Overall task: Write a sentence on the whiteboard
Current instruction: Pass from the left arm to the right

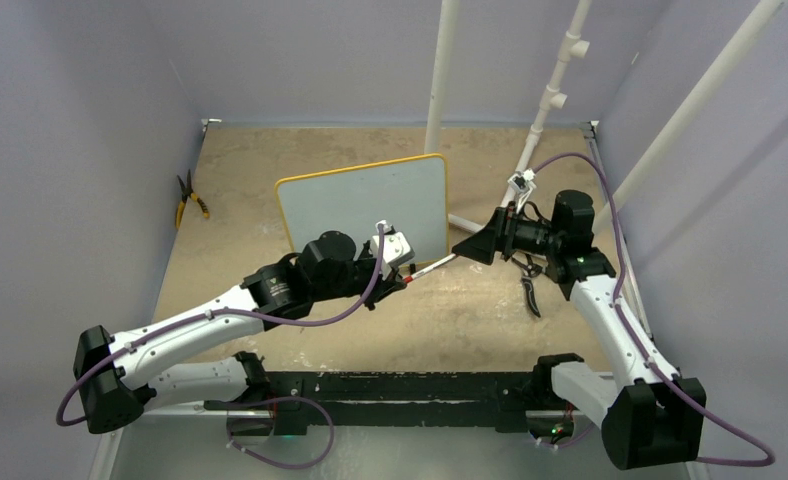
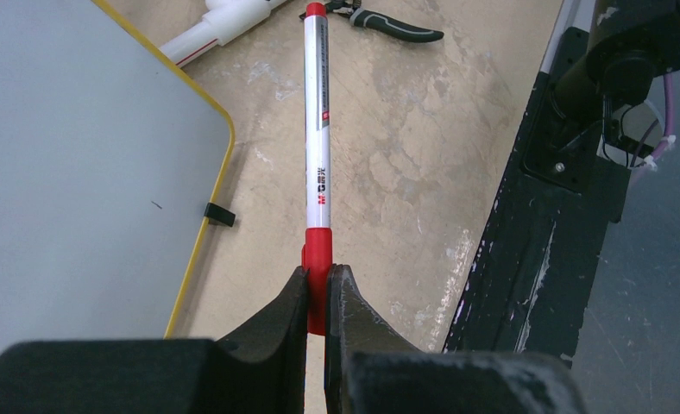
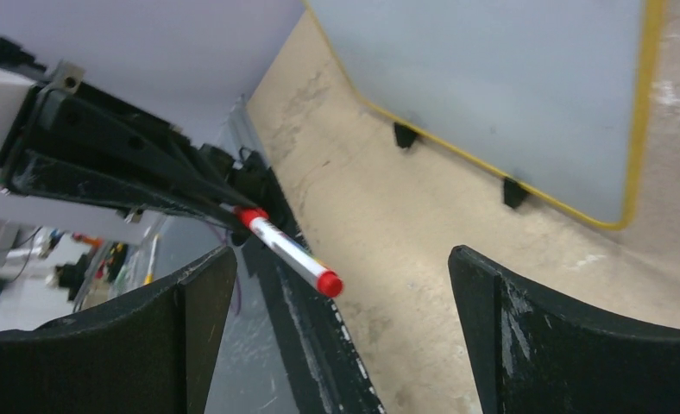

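Observation:
The whiteboard (image 1: 365, 205), white with a yellow frame, lies at the table's middle back; it also shows in the wrist views (image 2: 60, 147) (image 3: 492, 86). My left gripper (image 1: 402, 276) (image 2: 319, 272) is shut on the red cap of a white marker (image 1: 432, 268) (image 2: 317, 147), just off the board's near right corner. The marker points to the right, towards my right gripper (image 1: 467, 250) (image 3: 341, 254). That gripper is open. The marker's red far end (image 3: 328, 282) hangs between its spread fingers, touching neither.
Yellow-handled pliers (image 1: 188, 200) lie by the left wall. Black-handled cutters (image 1: 528, 285) (image 2: 397, 26) lie under the right arm. White pipes (image 1: 442, 75) (image 1: 555, 95) rise at the back right, and one pipe (image 1: 465, 222) lies by the board's right edge.

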`<action>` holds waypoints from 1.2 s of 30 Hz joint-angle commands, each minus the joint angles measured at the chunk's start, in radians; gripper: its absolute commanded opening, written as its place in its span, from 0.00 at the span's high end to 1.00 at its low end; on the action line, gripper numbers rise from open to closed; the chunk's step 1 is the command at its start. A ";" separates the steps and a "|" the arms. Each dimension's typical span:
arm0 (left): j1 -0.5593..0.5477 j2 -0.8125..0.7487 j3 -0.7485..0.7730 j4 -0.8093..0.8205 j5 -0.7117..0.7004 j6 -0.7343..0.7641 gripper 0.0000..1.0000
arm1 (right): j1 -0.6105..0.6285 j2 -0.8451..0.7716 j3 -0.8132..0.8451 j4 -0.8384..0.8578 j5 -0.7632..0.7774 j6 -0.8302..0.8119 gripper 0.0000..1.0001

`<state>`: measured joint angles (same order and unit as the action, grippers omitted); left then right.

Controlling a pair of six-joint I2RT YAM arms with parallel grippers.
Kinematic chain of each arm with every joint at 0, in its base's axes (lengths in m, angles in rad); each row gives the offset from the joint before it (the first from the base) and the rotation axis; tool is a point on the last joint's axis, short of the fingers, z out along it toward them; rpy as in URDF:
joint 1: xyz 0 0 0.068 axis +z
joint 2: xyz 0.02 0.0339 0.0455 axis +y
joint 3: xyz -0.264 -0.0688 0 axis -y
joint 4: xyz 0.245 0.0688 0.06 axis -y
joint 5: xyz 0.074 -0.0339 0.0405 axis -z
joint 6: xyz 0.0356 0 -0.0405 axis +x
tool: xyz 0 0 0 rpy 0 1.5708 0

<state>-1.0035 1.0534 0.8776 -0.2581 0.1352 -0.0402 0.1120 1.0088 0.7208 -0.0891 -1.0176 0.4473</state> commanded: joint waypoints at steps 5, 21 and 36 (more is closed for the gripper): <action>0.008 -0.028 -0.010 0.023 0.073 0.036 1.00 | 0.132 0.031 0.015 0.061 -0.109 0.010 0.16; 0.008 -0.035 -0.022 0.053 0.104 0.022 1.00 | 0.215 0.042 -0.027 0.155 -0.163 0.053 0.51; 0.009 -0.041 -0.035 0.088 0.104 -0.009 1.00 | 0.225 0.054 -0.032 0.155 -0.154 0.039 0.72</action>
<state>-1.0016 1.0317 0.8520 -0.2279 0.2314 -0.0338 0.3275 1.0607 0.6952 0.0341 -1.1461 0.4938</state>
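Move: From the open right gripper, the middle of the marker is about 7 cm to the left and 5 cm back, roughly level. The left gripper holding its red cap is some 12 cm left and 7 cm back. The whiteboard is some 20 cm left, 11 cm ahead and well below; the pruners lie about 19 cm right and 2 cm back, 22 cm below. The marker's middle is about 5 cm right of the left hand, 2 cm ahead and 2 cm lower. Bring the right gripper left and back about 7 cm in all, quickly at first and then easing to a stop, so its fingers pass around the marker's free end; meanwhile turn it some 20 degrees counter-clockwise and close from wide open to about a third. Keep the left fingers pinched on the red cap, letting that hand drift back only slightly. ##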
